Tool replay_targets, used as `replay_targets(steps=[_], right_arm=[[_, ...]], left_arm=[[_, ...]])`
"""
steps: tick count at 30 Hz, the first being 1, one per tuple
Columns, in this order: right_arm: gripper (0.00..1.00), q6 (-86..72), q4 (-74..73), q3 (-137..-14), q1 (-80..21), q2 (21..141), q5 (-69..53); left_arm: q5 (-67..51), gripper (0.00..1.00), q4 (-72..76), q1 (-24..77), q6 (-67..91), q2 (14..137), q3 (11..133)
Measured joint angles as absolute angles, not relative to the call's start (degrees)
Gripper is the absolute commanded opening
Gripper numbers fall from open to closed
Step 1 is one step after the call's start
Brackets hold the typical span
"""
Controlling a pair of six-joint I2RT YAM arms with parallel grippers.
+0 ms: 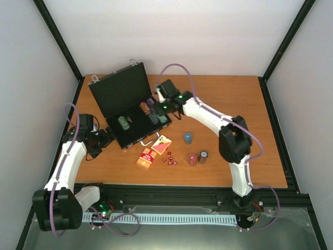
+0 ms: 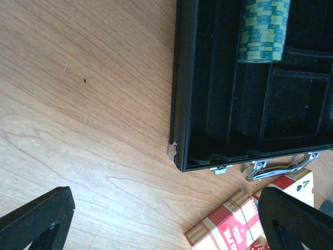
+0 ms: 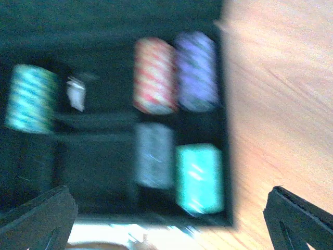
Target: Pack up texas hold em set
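Observation:
The black briefcase (image 1: 115,89) lies open with its lid up. In its tray lie a green chip stack (image 1: 123,123) (image 2: 263,31), an orange one (image 3: 154,75), a purple one (image 3: 196,70), a grey one (image 3: 154,153) and a teal one (image 3: 200,177). My right gripper (image 1: 162,104) (image 3: 169,224) hovers open over the tray's right end, holding nothing; its view is blurred. My left gripper (image 1: 104,139) (image 2: 166,224) stands open over bare wood beside the case's front left corner (image 2: 179,151). Two card boxes (image 1: 146,158) (image 1: 162,144), dark-red dice (image 1: 169,160) and three chip stacks (image 1: 188,138) (image 1: 192,159) (image 1: 202,156) sit on the table in front of the case.
The case's silver handle (image 2: 270,166) points toward the card box (image 2: 229,229). A small white item (image 3: 76,94) lies in the tray near the green stack. Black frame posts and white walls ring the wooden table (image 1: 239,104).

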State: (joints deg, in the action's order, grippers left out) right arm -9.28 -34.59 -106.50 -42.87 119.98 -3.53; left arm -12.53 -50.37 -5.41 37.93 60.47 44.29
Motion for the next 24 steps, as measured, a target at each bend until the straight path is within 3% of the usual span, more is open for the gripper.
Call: replay_targets(steps=[9,15,24], right_arm=[[0.93,-9.8,-44.2,-84.9,-37.9,112.0,6.0],[0.88,-10.5,-46.7,-79.4,-36.8,111.7,7.3],[0.42,-11.0,-46.9,-77.8,-36.0,110.5,7.5]], left_arm=[[-12.6,1.00,-50.2,-5.4,37.9,60.5,44.3],[-12.6,1.00,-50.2,-5.4,37.9,60.9,44.3],[-12.7,1.00,-50.1,-5.4,37.9,61.6,44.1]])
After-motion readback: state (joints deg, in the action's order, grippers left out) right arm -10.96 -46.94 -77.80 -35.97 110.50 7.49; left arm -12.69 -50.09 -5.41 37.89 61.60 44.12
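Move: The blue chip stack stands on the table about 18 cm to the right of my right hand, some 8 cm back and 12 cm below; from my left hand it is roughly 34 cm to the right and 8 cm ahead. The red stack stands some 10 cm nearer me than the blue one and 3 cm right of it, the dark stack 9 cm nearer and 8 cm right. The green chips in the case are about 3 cm ahead of my right hand and 4 cm to its right. I swing my empty right hand off the case, about 18 cm to the right while sinking some 12 cm and drawing back 7, down around the blue chip stack. On the way I turn the wrist about 30 degrees so the fingers point nearly straight down; once there I hold place and close them from wide to about half, one on each side of the stack. ##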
